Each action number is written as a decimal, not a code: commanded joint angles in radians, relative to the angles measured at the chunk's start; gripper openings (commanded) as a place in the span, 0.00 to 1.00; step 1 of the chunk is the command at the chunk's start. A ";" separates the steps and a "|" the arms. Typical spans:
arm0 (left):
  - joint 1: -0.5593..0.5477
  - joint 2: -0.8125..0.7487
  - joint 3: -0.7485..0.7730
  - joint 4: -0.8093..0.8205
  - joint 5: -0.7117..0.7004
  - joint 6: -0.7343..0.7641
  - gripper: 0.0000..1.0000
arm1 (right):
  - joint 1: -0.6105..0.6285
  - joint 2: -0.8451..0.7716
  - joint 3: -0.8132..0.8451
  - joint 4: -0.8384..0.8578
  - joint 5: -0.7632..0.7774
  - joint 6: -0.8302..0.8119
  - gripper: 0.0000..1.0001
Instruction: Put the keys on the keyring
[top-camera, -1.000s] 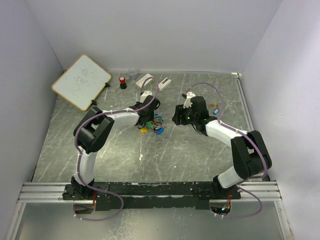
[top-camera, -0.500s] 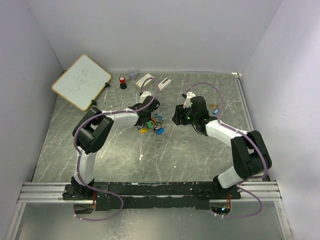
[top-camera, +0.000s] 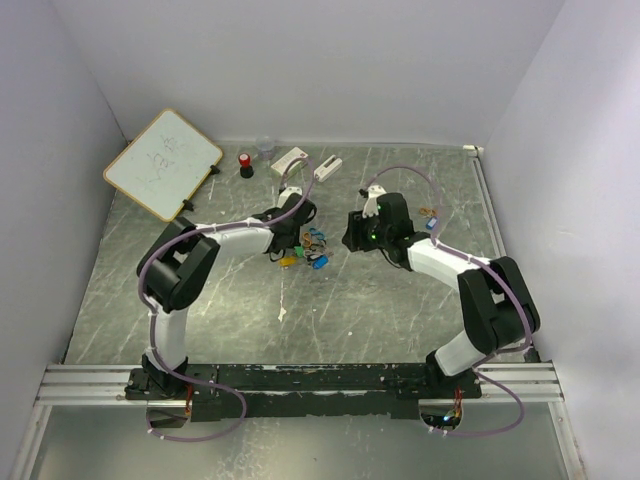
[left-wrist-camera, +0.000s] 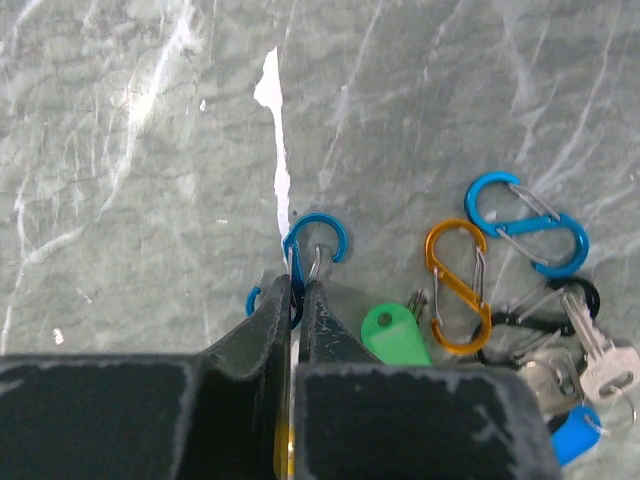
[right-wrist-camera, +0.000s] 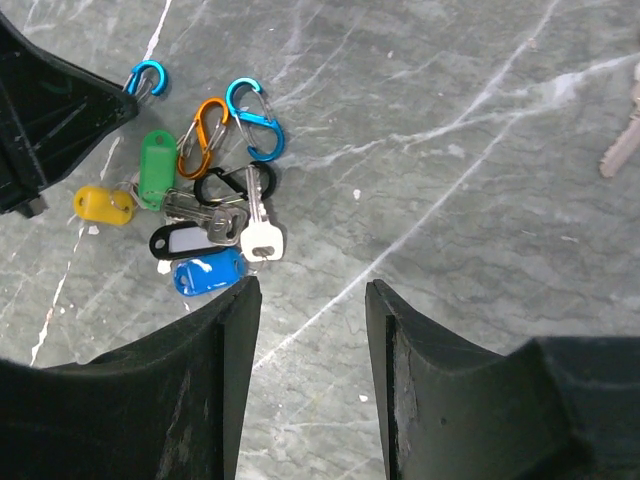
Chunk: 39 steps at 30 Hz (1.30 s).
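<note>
The keys lie in a loose pile (top-camera: 312, 250) on the grey marble table: a green tag (left-wrist-camera: 392, 335), a yellow tag (right-wrist-camera: 103, 204), a blue tag (right-wrist-camera: 208, 272), a black tag (right-wrist-camera: 182, 240) and metal keys (right-wrist-camera: 262, 238). Orange (left-wrist-camera: 457, 285), larger blue (left-wrist-camera: 530, 222) and black (right-wrist-camera: 235, 185) carabiner clips lie among them. My left gripper (left-wrist-camera: 298, 288) is shut on a small blue carabiner keyring (left-wrist-camera: 316, 238), whose hook sticks out past the fingertips. My right gripper (right-wrist-camera: 312, 300) hangs open just right of the pile, with nothing between its fingers.
A small whiteboard (top-camera: 162, 163) leans at the back left. A red-capped black cylinder (top-camera: 245, 163), a clear cup (top-camera: 265, 147) and two white blocks (top-camera: 289, 159) (top-camera: 327, 167) stand along the back. Another tagged key (right-wrist-camera: 625, 140) set lies behind my right forearm.
My left gripper has closed onto the small blue carabiner. The right jaws have narrowed a little. Both arms have barely shifted.
</note>
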 joint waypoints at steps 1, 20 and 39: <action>-0.009 -0.097 -0.009 -0.074 0.054 0.057 0.07 | 0.039 0.045 0.052 -0.011 0.002 -0.022 0.46; 0.106 -0.348 -0.172 -0.057 0.169 0.037 0.07 | 0.246 0.208 0.233 -0.048 0.062 -0.012 0.46; 0.150 -0.433 -0.264 -0.046 0.190 0.024 0.07 | 0.293 0.343 0.322 -0.067 0.066 -0.029 0.46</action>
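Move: The black-tagged key lies about 12 cm left of the half-open right hand, 2 cm back and 7 cm below; the green tag is some 3 cm left and 2 cm beyond that tag, the blue tag 2 cm right and 1 cm nearer the base. From the left hand, already pinching a blue carabiner, the black tag is some 5 cm back, 6 cm right and slightly below. Right hand swings about 12 cm left towards the black-tagged key, still half-open; left hand carries its carabiner left and up. ##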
